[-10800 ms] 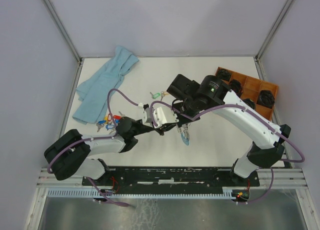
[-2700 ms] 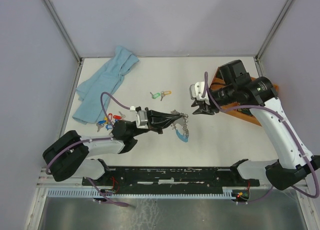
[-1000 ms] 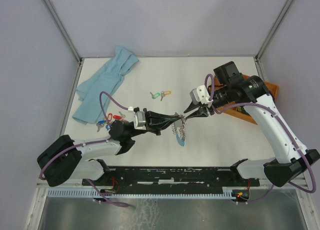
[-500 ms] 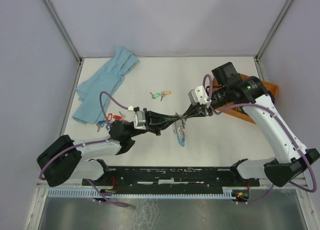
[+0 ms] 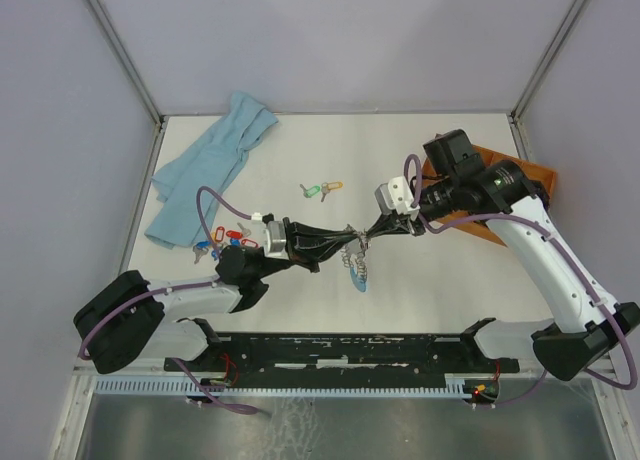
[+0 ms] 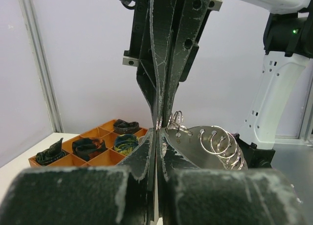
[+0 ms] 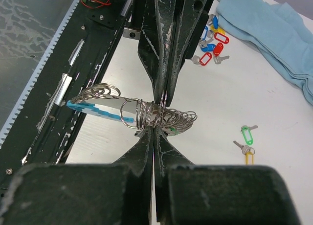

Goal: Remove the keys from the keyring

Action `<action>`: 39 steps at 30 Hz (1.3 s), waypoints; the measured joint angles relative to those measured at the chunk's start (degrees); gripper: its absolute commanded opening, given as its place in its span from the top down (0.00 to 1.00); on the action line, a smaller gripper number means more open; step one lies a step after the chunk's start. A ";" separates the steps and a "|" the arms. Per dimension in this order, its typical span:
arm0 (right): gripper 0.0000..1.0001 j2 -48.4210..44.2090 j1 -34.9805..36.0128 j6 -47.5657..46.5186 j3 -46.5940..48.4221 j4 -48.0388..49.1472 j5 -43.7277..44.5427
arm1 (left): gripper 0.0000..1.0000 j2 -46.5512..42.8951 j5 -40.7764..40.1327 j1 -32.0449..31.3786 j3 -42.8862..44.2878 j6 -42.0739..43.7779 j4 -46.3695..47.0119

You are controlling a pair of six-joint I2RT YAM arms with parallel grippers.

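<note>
The keyring point(image 5: 356, 263), a grey and light blue plate with silver rings through its holes, hangs above the table's middle between both arms. My left gripper point(image 5: 352, 238) is shut on its top from the left. In the left wrist view that gripper point(image 6: 157, 132) has its jaws pressed together, with the rings point(image 6: 217, 142) just right of the tips. My right gripper point(image 5: 366, 236) meets it tip to tip from the right. In the right wrist view this gripper point(image 7: 154, 132) is shut at the clustered rings point(image 7: 168, 118). What sits between its tips is too small to tell.
Loose keys with green and yellow tags point(image 5: 322, 190) lie on the table behind the arms. Red- and blue-tagged keys point(image 5: 220, 242) lie beside the left arm. A light blue towel point(image 5: 210, 170) covers the far left. An orange compartment tray point(image 5: 500, 180) stands at the right.
My right gripper has moved left to the left gripper's tip and gone from partly open to shut at the keyring. The left gripper stayed shut and hardly moved.
</note>
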 measured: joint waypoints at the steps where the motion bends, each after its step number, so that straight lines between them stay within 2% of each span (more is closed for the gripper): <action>1: 0.99 -0.28 0.02 0.59 -0.44 0.66 0.20 | 0.97 0.00 -0.39 0.00 -0.09 -0.26 0.17; 19: 0.99 -1.84 0.26 10.49 -6.19 10.84 3.54 | 0.97 3.93 -8.33 -0.79 -0.20 -8.09 3.39; 30: 0.95 -2.51 0.26 13.09 -8.17 13.79 4.79 | 0.97 4.66 -11.32 -1.38 -0.20 -8.85 3.43; 32: 0.92 -2.60 0.26 13.25 -8.28 14.19 4.76 | 0.97 4.66 -11.85 -1.38 -0.20 -9.09 3.43; 36: 0.75 -2.71 0.26 13.46 -8.39 14.53 4.72 | 0.97 4.66 -12.39 -1.38 -0.20 -9.92 3.48; 39: 0.70 -2.80 0.26 13.68 -8.50 14.29 4.55 | 0.97 4.66 -12.52 -1.38 -0.20 -10.10 3.48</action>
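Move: The keyring is right at both hands: its rings sit at the left fingertips, and its middle hangs some 3 cm back and 2 cm below them. From the right hand, about 2 cm to the right of the left one, that middle lies roughly 3 cm back, 1 cm left and 2 cm below. From the left hand the yellow-tagged key lies about 21 cm ahead, 6 cm left and 20 cm below; the green-tagged key lies about 20 cm ahead, 10 cm left, equally low. The left fingers keep their pinch on the rings as both hands carry on together, forward by 2 to 3 cm; the right also sinks about 2 cm, the left under 1 cm. The left hand rolls some 15 degrees, its forward side tipping down, while the right turns slightly clockwise and, once nearly stopped, opens its shut fingers about a quarter, letting go at the ring bundle. ##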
